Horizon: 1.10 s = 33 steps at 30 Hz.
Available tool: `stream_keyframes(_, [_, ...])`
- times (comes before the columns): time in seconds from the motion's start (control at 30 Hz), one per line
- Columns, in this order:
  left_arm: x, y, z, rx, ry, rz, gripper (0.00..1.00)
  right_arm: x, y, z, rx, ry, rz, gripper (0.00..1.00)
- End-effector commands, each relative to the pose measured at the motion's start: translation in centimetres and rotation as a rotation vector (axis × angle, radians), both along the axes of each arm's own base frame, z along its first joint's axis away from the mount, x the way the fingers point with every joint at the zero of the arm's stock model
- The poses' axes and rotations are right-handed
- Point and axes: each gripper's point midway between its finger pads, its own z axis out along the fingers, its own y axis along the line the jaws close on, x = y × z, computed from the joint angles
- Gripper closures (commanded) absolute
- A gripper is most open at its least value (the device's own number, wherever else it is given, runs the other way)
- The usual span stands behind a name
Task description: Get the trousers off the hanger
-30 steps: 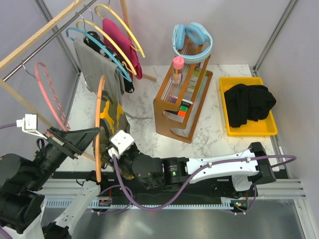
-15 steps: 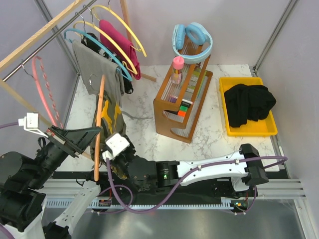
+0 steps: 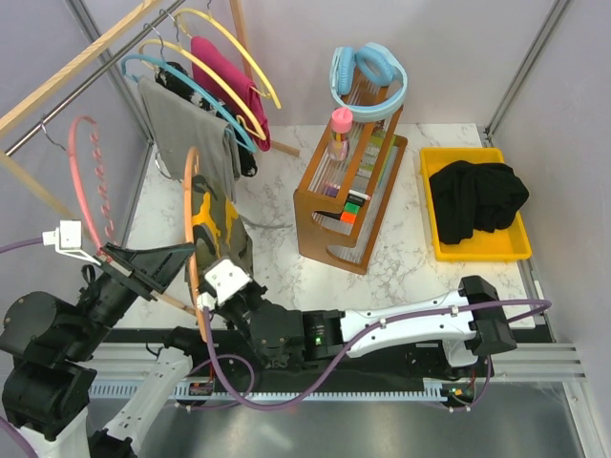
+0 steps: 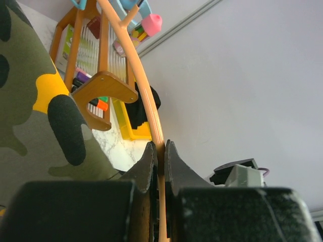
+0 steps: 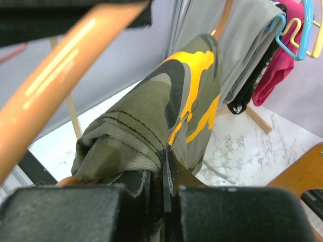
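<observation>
The camouflage trousers [image 3: 218, 234] hang over an orange hanger [image 3: 191, 229] near the table's front left. My left gripper [image 3: 172, 272] is shut on the hanger's thin orange bar [image 4: 136, 80], which runs up between its jaws [image 4: 159, 151]. My right gripper [image 3: 215, 286] sits just right of the hanger. It is shut on a bunched fold of the camouflage trousers [image 5: 151, 116], pinched at its fingertips [image 5: 164, 156]. The black trousers [image 3: 475, 198] lie heaped in the yellow bin [image 3: 477, 253] at the right.
A wooden rack [image 3: 348, 196] with bottles and blue headphones [image 3: 368, 76] stands mid-table. At the back left a rail carries a grey garment [image 3: 186, 124], a magenta garment [image 3: 229, 72] and several coloured hangers. A pink hanger [image 3: 91, 181] hangs close to my left arm.
My right gripper has stayed beside the hanger and gone from open to shut on the camouflage cloth. The orange hanger has tilted slightly and the pink hanger has swung.
</observation>
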Motion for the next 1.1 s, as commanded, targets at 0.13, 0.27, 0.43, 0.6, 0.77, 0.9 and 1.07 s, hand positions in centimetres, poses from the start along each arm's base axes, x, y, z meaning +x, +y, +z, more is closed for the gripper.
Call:
stream_keyframes(0.13, [1.0, 1.5, 0.7, 0.075, -0.184, 0.100, 0.98, 0.6, -5.4, 8.4, 0.291, 0.072, -0.014, 1.00])
stream_keyframes(0.27, [0.9, 1.8, 0.0, 0.082, -0.187, 0.113, 0.98, 1.0, -6.8, 10.6, 0.320, 0.074, -0.045, 1.00])
stream_keyframes(0.43, [0.8, 2.4, -0.4, 0.075, -0.190, 0.147, 0.98, 1.6, -9.4, 12.7, 0.356, 0.062, -0.087, 1.00])
stream_keyframes(0.6, [1.3, 2.7, -1.3, 0.080, -0.153, 0.167, 0.98, 1.6, -11.2, 16.1, 0.417, 0.060, -0.060, 1.00])
stream_keyframes(0.77, [1.6, 2.6, -2.4, 0.080, -0.122, 0.170, 0.98, 1.8, -13.3, 19.5, 0.450, 0.028, -0.059, 1.00])
stream_keyframes(0.9, [1.7, 2.7, -2.7, 0.083, -0.118, 0.176, 0.98, 2.2, -14.5, 21.3, 0.432, 0.001, -0.094, 1.00])
stream_keyframes(1.07, [1.2, 3.3, -2.2, 0.098, -0.134, 0.200, 0.98, 2.9, -17.2, 22.6, 0.420, -0.014, -0.154, 1.00])
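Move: From the right gripper, already pinching the camouflage trousers' edge, the orange hanger's middle is about 3 cm ahead, 3 cm left and 8 cm above; the grey trousers hang some 27 cm ahead, 8 cm left and 8 cm higher. From the left gripper, which holds the hanger, the camouflage trousers' middle lies roughly 7 cm ahead, 3 cm right and 9 cm below; the pink hanger is some 10 cm ahead, 17 cm left, about level. Keep the right fingers shut on the camouflage trousers and draw their edge away from the orange hanger, first to the right, then ever more steeply up, about 15 cm up and 9 cm right in all, rolling the hand's left side up some 10 degrees. Keep the left grip on the hanger, dipping that hand about 3 cm and swinging it slightly counter-clockwise. ##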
